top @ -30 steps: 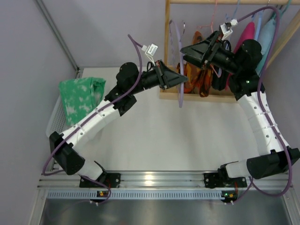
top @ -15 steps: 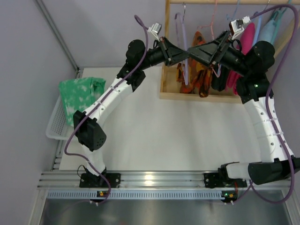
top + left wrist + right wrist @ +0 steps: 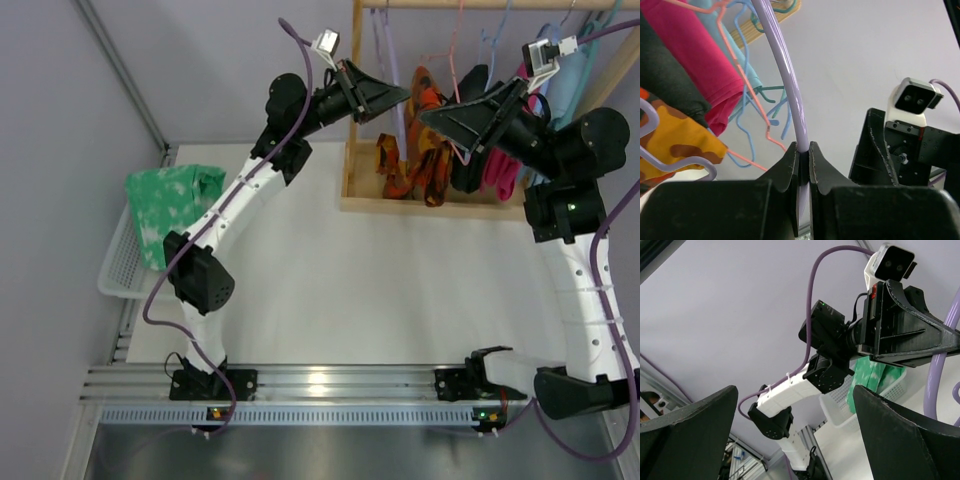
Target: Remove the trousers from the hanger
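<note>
My left gripper (image 3: pixel 403 96) (image 3: pixel 803 150) is shut on the lower bar of a bare lavender hanger (image 3: pixel 390 50) (image 3: pixel 790 90), held up beside the wooden rack (image 3: pixel 353 110). My right gripper (image 3: pixel 428 115) (image 3: pixel 795 390) stands open just to its right with nothing between its fingers (image 3: pixel 690 430). A green patterned garment (image 3: pixel 172 205) (image 3: pixel 875 380) lies in the white basket (image 3: pixel 118 262) at the table's left edge. An orange camouflage garment (image 3: pixel 425 150) (image 3: pixel 675 145) hangs on the rack from a pink hanger (image 3: pixel 670 165).
Black (image 3: pixel 665 85), pink (image 3: pixel 500 165) and pale blue (image 3: pixel 565 70) clothes and several wire hangers (image 3: pixel 760 115) crowd the rack at the back right. The rack's wooden base (image 3: pixel 420 207) sits on the white table (image 3: pixel 380 290). A purple wall rises behind.
The left arm has moved the lavender hanger a little up and back toward the rack's rail. The right arm has drawn up and to the right, its jaws staying wide open.
</note>
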Robot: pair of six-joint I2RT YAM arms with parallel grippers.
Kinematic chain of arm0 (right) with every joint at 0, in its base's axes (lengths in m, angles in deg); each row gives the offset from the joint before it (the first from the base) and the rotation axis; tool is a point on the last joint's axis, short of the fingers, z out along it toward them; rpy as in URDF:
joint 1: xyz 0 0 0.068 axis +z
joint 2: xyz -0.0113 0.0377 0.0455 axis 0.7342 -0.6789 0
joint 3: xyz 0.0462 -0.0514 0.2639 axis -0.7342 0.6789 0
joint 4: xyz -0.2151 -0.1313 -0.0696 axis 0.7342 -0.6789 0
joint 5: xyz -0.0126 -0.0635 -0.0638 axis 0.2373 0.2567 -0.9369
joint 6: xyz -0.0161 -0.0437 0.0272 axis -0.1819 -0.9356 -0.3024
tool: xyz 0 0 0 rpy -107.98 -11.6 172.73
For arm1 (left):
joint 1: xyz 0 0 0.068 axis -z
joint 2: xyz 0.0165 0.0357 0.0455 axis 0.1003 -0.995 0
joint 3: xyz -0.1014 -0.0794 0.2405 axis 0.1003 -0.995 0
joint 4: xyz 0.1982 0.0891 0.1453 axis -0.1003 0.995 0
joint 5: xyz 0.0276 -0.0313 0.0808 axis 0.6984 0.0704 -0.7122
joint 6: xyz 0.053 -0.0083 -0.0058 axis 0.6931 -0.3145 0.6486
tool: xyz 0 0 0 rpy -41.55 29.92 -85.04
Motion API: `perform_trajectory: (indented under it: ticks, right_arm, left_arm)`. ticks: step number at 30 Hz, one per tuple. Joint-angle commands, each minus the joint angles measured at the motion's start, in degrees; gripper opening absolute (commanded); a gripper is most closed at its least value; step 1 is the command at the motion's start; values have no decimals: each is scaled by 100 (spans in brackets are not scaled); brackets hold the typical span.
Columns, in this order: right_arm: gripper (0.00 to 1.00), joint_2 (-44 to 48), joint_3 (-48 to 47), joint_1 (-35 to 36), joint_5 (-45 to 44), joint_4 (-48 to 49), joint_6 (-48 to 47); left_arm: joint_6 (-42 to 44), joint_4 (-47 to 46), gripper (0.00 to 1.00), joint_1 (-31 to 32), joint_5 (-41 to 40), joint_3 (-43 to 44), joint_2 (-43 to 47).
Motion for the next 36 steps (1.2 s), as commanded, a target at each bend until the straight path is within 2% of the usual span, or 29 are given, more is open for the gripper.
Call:
perform_trajectory:
  ticks: [1,10,13,15,17,18,20,23,25,27,31,36]
  right_arm:
    - [100,38,-76,-167,47,122,-147]
    - [100,64,-41,-361,196,-46,-252]
    - [99,91,29,-484,266,-99,-296]
    - [99,82,82,-615,301,-99,-314]
    - [99,82,152,-790,372,-99,-305]
    - [99,73,170,-844,415,-107,-314]
    - [99,73,205,-1027,460,-99,-314]
    - [99,64,205,-1230,583,-107,-358]
    - [99,73,223,-1292,670,-116,-358]
    - [99,99,266,-1371,758,-99,-349]
    - [99,222,390,-1433,864,-151,-550]
    - [99,354,451,-1433,961,-810,-1148]
  left_arm:
    - [-21,-384,0,-174,-169,261,-176]
    - [-39,-348,0,-289,-108,192,-352]
    - [110,-339,7,-280,-64,112,-264]
    - [224,-339,24,-289,-64,33,-142]
    - [338,-339,35,-306,-64,-168,-36]
    - [382,-339,47,-315,-72,-248,112]
    - [548,-339,57,-333,-90,-563,271]
    - [865,-348,64,-377,-108,-898,640]
    - [1015,-339,72,-368,-134,-1249,920]
    - [1252,-296,85,-377,-178,-1617,1115]
    - [2015,126,99,-447,-327,-2356,1747]
    - [3245,846,99,-746,-661,-3253,2784]
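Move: The left hand pinches the near side of the empty lilac hanger; the rack's rod is about 12 cm ahead of it, 2 cm left and 8 cm up. The orange trousers hang some 8 cm ahead and 7 cm right of that hand, 15 cm down. From the open right hand, the coral hanger carrying them is roughly 13 cm ahead, 6 cm right and 8 cm down; the trousers are about 14 cm ahead, 1 cm right and 20 cm down. Still pinching the lilac hanger, the left hand takes it about 4.5 cm forward and 4 cm down onto the rod, pauses, opens wide to let go, then draws off left, back and slightly down, its fingers dipping. The right hand, staying open, eases right, down and a little forward, 8 cm in all, towards the coral hanger without gripping it. ##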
